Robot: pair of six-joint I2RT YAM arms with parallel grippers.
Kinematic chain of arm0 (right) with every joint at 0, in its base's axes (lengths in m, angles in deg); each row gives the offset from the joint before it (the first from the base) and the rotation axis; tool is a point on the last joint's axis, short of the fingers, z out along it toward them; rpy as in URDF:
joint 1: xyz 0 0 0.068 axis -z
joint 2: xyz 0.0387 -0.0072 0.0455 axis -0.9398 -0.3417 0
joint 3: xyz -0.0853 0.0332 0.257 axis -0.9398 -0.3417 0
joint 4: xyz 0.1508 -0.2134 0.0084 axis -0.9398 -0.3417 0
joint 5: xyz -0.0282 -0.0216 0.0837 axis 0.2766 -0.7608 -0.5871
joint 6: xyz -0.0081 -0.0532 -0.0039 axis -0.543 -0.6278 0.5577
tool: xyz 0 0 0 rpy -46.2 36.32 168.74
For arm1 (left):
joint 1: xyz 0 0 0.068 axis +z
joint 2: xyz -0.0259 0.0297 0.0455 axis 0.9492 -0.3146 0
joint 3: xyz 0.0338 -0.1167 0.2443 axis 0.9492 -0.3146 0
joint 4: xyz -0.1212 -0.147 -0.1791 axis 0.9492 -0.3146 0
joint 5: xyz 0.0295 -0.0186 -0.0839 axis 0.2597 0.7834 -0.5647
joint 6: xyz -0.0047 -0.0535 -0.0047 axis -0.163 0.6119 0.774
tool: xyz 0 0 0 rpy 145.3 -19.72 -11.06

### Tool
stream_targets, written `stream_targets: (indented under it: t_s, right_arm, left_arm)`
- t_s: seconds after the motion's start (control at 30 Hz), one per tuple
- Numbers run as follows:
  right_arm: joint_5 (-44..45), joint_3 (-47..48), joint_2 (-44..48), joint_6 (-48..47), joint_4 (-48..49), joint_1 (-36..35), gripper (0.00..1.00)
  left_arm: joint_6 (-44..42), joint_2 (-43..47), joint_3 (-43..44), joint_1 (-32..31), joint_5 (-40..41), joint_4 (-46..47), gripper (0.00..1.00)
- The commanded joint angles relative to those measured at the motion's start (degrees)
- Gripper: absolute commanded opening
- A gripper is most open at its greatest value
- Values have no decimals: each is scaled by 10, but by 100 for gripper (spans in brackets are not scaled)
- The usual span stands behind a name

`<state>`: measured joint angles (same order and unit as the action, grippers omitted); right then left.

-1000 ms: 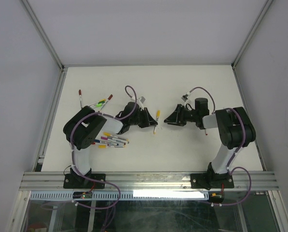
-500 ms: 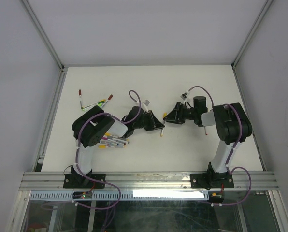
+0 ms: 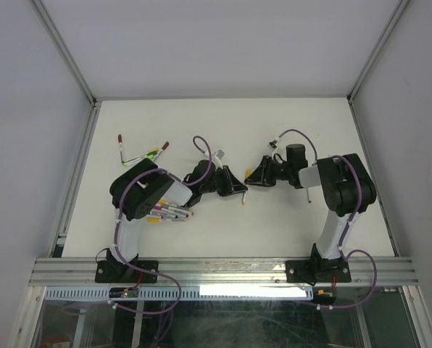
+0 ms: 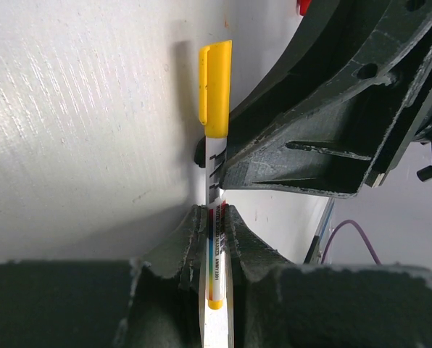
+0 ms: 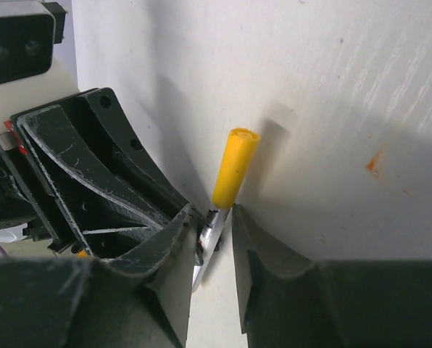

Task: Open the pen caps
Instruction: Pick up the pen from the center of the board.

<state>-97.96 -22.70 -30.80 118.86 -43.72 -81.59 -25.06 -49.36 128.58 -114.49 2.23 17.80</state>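
Note:
A pen (image 4: 214,246) with a white barrel and a yellow cap (image 4: 216,87) is clamped in my left gripper (image 4: 214,214), which is shut on the barrel near its yellow tail end. The pen points away from the camera, with the cap on. In the right wrist view the same yellow cap (image 5: 235,168) sticks out beyond my right gripper (image 5: 212,214). Its jaws stand on both sides of the barrel (image 5: 210,235), just below the cap. One finger touches the barrel and a thin gap shows at the other. In the top view the two grippers (image 3: 239,190) (image 3: 251,177) meet nose to nose at mid-table.
Several more capped pens (image 3: 169,212) lie bunched beside the left arm's elbow. A few others (image 3: 147,154) lie at the back left, one with a red cap (image 3: 120,138). A single pen (image 3: 309,196) lies under the right arm. Walls enclose the white table (image 3: 288,123).
My left arm carried the yellow-capped pen to the right, then held still. My right gripper moved left onto the pen and its jaws narrowed around the barrel below the cap.

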Motion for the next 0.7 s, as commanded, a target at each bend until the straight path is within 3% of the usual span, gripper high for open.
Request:
stream_targets:
  t_s: [0.0, 0.2, 0.27, 0.47, 0.67]
  right_arm:
    - [13, 14, 0, -18, -17, -5, 26]
    - [0, 20, 3, -20, -21, -8, 5]
    - [-5, 22, 6, -20, -22, -7, 0]
    - [-26, 24, 18, -15, -14, 4, 0]
    - [-45, 21, 47, -14, -3, 24, 0]
  left_arm:
    - [8, -3, 13, -7, 6, 36, 0]
    - [7, -4, 10, -7, -8, 59, 2]
    - [1, -2, 7, -7, -19, 68, 13]
    - [-34, 41, -27, -5, -29, 77, 46]
    - [-72, 119, -92, 3, -27, 107, 64]
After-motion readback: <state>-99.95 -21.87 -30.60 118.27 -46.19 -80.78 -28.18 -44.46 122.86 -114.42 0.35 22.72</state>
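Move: The left fingers already pinch the pen's lower barrel a little above the board, its middle about 1 cm ahead of them, with the yellow cap pointing forward. The right fingers, still apart, straddle the barrel just under the cap; the pen's middle lies some 2 cm back and 1 cm left of them. The row of pens is about 27 cm left and 7 cm back of the left hand, and a loose pen some 19 cm right and 4 cm back of the right hand, both around 3 cm lower. The right hand stays almost in place beside the left and shuts its fingers on the barrel just below the yellow cap, taking hold of the pen while the left still grips the lower barrel. Only then do the left fingers open, to a little over half, and the left hand comes free, rising about 2 cm while drawing back some 1.5 cm and to its left about 1 cm, with a slight tilt of the wrist. ##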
